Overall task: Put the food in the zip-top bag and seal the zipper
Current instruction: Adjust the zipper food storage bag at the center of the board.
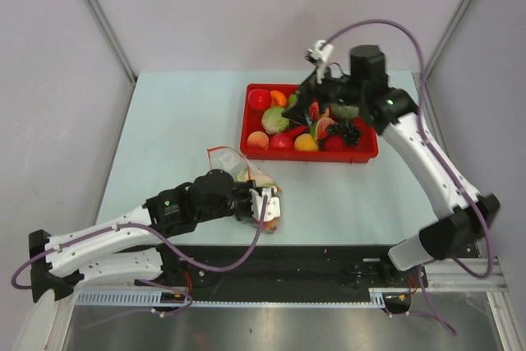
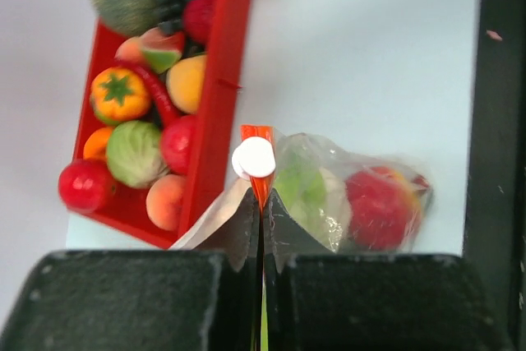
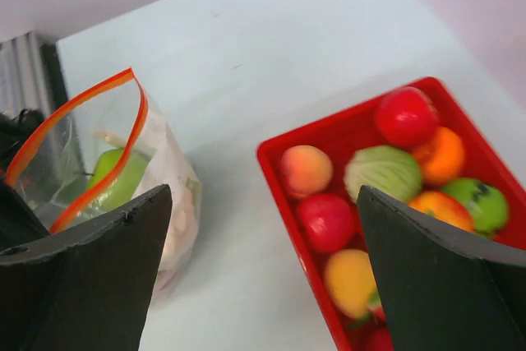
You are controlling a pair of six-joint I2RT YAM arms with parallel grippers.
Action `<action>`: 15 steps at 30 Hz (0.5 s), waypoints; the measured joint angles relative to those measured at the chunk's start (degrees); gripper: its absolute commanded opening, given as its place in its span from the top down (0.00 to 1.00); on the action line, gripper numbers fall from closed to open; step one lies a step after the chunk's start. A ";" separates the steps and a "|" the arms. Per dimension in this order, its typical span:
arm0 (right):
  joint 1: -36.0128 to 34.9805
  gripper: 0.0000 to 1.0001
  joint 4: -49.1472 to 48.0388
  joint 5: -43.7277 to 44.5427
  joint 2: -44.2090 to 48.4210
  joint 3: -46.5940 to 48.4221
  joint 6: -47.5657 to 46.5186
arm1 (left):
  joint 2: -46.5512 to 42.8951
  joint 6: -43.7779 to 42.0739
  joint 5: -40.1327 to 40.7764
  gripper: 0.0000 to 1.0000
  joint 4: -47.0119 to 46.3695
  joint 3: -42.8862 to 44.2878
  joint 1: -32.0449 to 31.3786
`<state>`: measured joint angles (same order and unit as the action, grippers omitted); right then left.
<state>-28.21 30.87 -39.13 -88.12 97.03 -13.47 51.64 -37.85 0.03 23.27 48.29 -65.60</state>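
The clear zip-top bag [image 1: 256, 180] lies on the table left of the tray, mouth partly open. A green apple [image 2: 300, 187] and a red fruit [image 2: 378, 207] show through its plastic. My left gripper [image 2: 261, 201] is shut on the orange-red zipper [image 2: 259, 182] at one end of the bag, just below a white round tab [image 2: 253, 158]. In the top view that left gripper [image 1: 265, 203] is at the bag's near end. My right gripper [image 1: 314, 100] hovers over the tray's food [image 1: 275, 119], open and empty. In the right wrist view the right gripper [image 3: 263, 195] spans the tray's edge, with the zipper [image 3: 82, 104] at the left.
A red rectangular tray [image 1: 246, 125] stands at the table's back, right of centre, holding several toy fruits and vegetables, among them a peach [image 3: 304, 170], dark grapes [image 1: 348, 131] and a red chilli [image 2: 154, 92]. A black rail runs along the table's near edge [image 1: 329, 265].
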 measured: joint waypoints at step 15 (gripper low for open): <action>0.63 0.29 5.38 -11.56 22.27 -20.09 -8.37 | -1.16 5.86 11.47 1.00 -15.67 -4.55 0.55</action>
<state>-27.57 36.25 -50.70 -65.84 76.95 -21.85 50.48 -31.99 11.51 7.60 43.75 -65.06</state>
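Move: My left hand already pinches the bag's zipper at the slider; the filled part of the bag hangs about 11 cm below that hand, some 3 cm ahead and level sideways. From my empty right hand the bag's middle lies about 14 cm back, 7 cm left and 23 cm down. The red tray's middle is about 12 cm ahead of the right hand, 8 cm right and 31 cm down; its peach is about 6 cm ahead, 9 cm left and 30 cm down. I bring my wide-open right hand back from above the tray towards the bag: first some 5 cm right, rising slightly, then about 12 cm back, dipping at the end while its fingers narrow to roughly three quarters. My left hand keeps its pinch on the zipper, carrying the bag about 4 cm forward and 3 cm up, fingers swinging some 15 degrees forward and levelling. ##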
